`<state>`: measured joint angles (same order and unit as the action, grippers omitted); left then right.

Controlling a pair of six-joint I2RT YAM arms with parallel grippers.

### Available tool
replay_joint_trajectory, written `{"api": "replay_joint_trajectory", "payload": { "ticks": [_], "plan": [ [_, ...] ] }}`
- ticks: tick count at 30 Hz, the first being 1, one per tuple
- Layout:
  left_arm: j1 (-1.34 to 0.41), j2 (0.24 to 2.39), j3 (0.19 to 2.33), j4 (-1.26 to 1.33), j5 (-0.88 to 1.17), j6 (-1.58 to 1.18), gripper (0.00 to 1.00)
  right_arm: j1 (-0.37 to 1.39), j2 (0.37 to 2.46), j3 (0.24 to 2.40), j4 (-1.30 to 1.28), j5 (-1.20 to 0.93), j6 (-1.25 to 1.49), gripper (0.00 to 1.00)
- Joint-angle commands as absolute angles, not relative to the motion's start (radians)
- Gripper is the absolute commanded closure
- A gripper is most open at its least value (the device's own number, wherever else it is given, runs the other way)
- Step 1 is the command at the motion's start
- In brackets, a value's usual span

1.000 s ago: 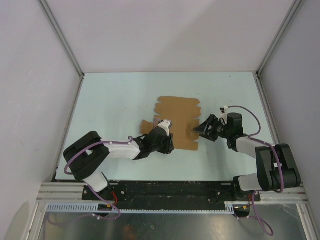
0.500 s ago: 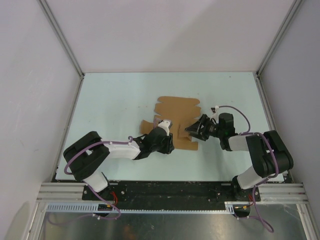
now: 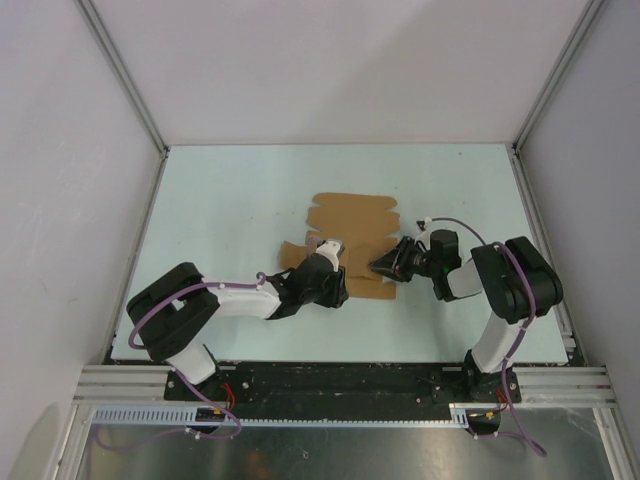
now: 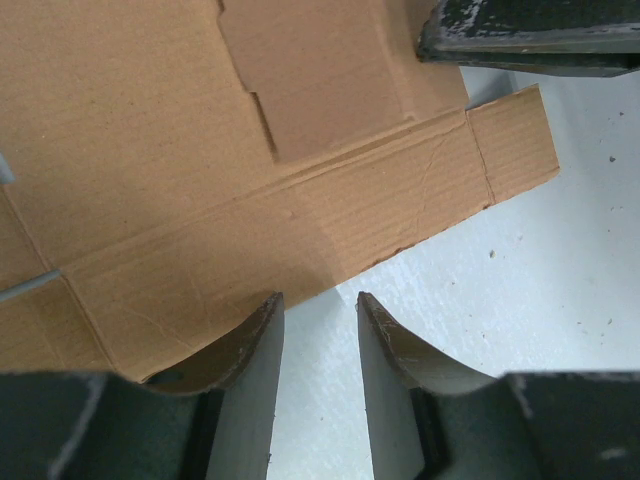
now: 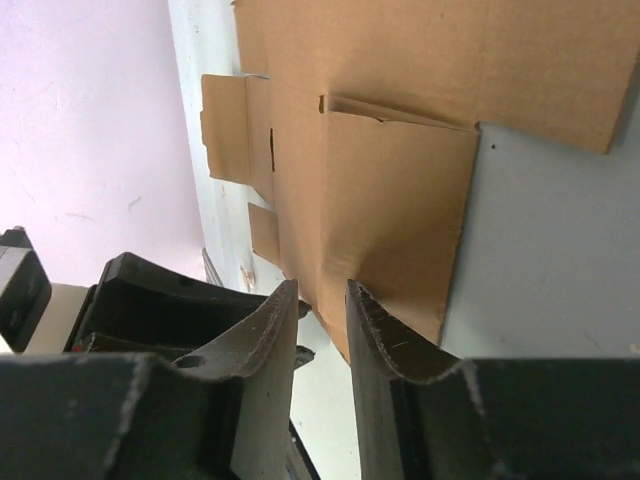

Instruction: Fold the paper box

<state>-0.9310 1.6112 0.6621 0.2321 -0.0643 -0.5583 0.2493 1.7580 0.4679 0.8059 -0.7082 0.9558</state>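
Observation:
The paper box (image 3: 352, 232) is a flat brown die-cut sheet with tabs, lying mid-table. My left gripper (image 3: 333, 256) rests at its near left part. In the left wrist view its jaws (image 4: 320, 300) stand apart over bare table, the left fingertip (image 4: 262, 322) touching the sheet's edge (image 4: 250, 230). My right gripper (image 3: 384, 267) is at the sheet's near right corner. In the right wrist view its jaws (image 5: 320, 292) are narrow but still apart, with the sheet's right side flap at the tips, folded inward over the sheet.
The pale table (image 3: 230, 200) is boxed in by white walls with metal posts (image 3: 125, 80) at left and right (image 3: 555, 80). A metal rail (image 3: 340, 385) runs along the near edge. The right gripper's dark finger (image 4: 530, 35) shows in the left wrist view.
The right arm has swung left to the sheet's near right corner and its jaws have narrowed. The left arm has not visibly moved, but the sheet's right flap has been folded inward and down, and the sheet has shifted slightly left.

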Motion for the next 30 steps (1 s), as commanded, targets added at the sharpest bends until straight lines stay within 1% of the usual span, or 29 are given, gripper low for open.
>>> {"api": "replay_joint_trajectory", "payload": {
  "ticks": [1, 8, 13, 16, 21, 22, 23, 26, 27, 29, 30],
  "plan": [
    [-0.939, 1.635, 0.643, 0.199, -0.023, -0.574, 0.60, 0.268, 1.798, 0.508, 0.865, -0.693, 0.943, 0.70],
    [-0.939, 1.635, 0.638, 0.199, -0.028, -0.574, 0.60, 0.302, 1.770, 0.555, 0.637, -0.588, 0.827, 0.70],
    [-0.939, 1.641, 0.640, 0.199, -0.026, -0.572, 0.60, 0.339, 1.730, 0.627, 0.401, -0.457, 0.724, 0.69],
    [-0.939, 1.641, 0.644, 0.199, -0.025, -0.572, 0.60, 0.360, 1.704, 0.655, 0.307, -0.388, 0.674, 0.69],
    [-0.939, 1.641, 0.646, 0.199, -0.028, -0.569, 0.60, 0.357, 1.658, 0.664, 0.256, -0.376, 0.640, 0.69],
    [-0.939, 1.640, 0.644, 0.199, -0.032, -0.571, 0.60, 0.357, 1.638, 0.664, 0.244, -0.376, 0.631, 0.68],
    [-0.939, 1.635, 0.644, 0.199, -0.034, -0.569, 0.60, 0.359, 1.591, 0.667, 0.233, -0.364, 0.624, 0.66],
    [-0.937, 1.614, 0.641, 0.196, -0.041, -0.572, 0.61, 0.360, 1.490, 0.716, 0.117, -0.296, 0.574, 0.48],
    [-0.937, 1.606, 0.640, 0.195, -0.044, -0.572, 0.61, 0.364, 1.471, 0.730, 0.050, -0.279, 0.549, 0.38],
    [-0.937, 1.583, 0.637, 0.192, -0.054, -0.572, 0.61, 0.362, 1.444, 0.779, -0.026, -0.246, 0.523, 0.31],
    [-0.937, 1.575, 0.637, 0.190, -0.057, -0.572, 0.61, 0.362, 1.433, 0.797, -0.097, -0.233, 0.506, 0.24]
  ]
}}
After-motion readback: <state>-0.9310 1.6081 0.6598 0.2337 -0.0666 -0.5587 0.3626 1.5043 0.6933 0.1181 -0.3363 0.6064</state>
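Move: The right side flap of the paper box lies folded over under the right fingertips, its middle about 3 cm ahead of the right hand, 1 cm to its left and some 2 cm below. From that hand, the box's near strip is about 5 cm back and 1 cm left, the far panel roughly 12 cm ahead and 5 cm left. From the left hand the flap is some 9 cm ahead and 6 cm to the right. Down about 2 cm, with a slight shift forward and left, the right hand presses on the folded side flap, its partly closed fingertips bearing near the crease while the wrist rolls some 25 degrees, left side dipping. It then lifts away about 4 cm, drawing off to the right as the fingers open wide. ##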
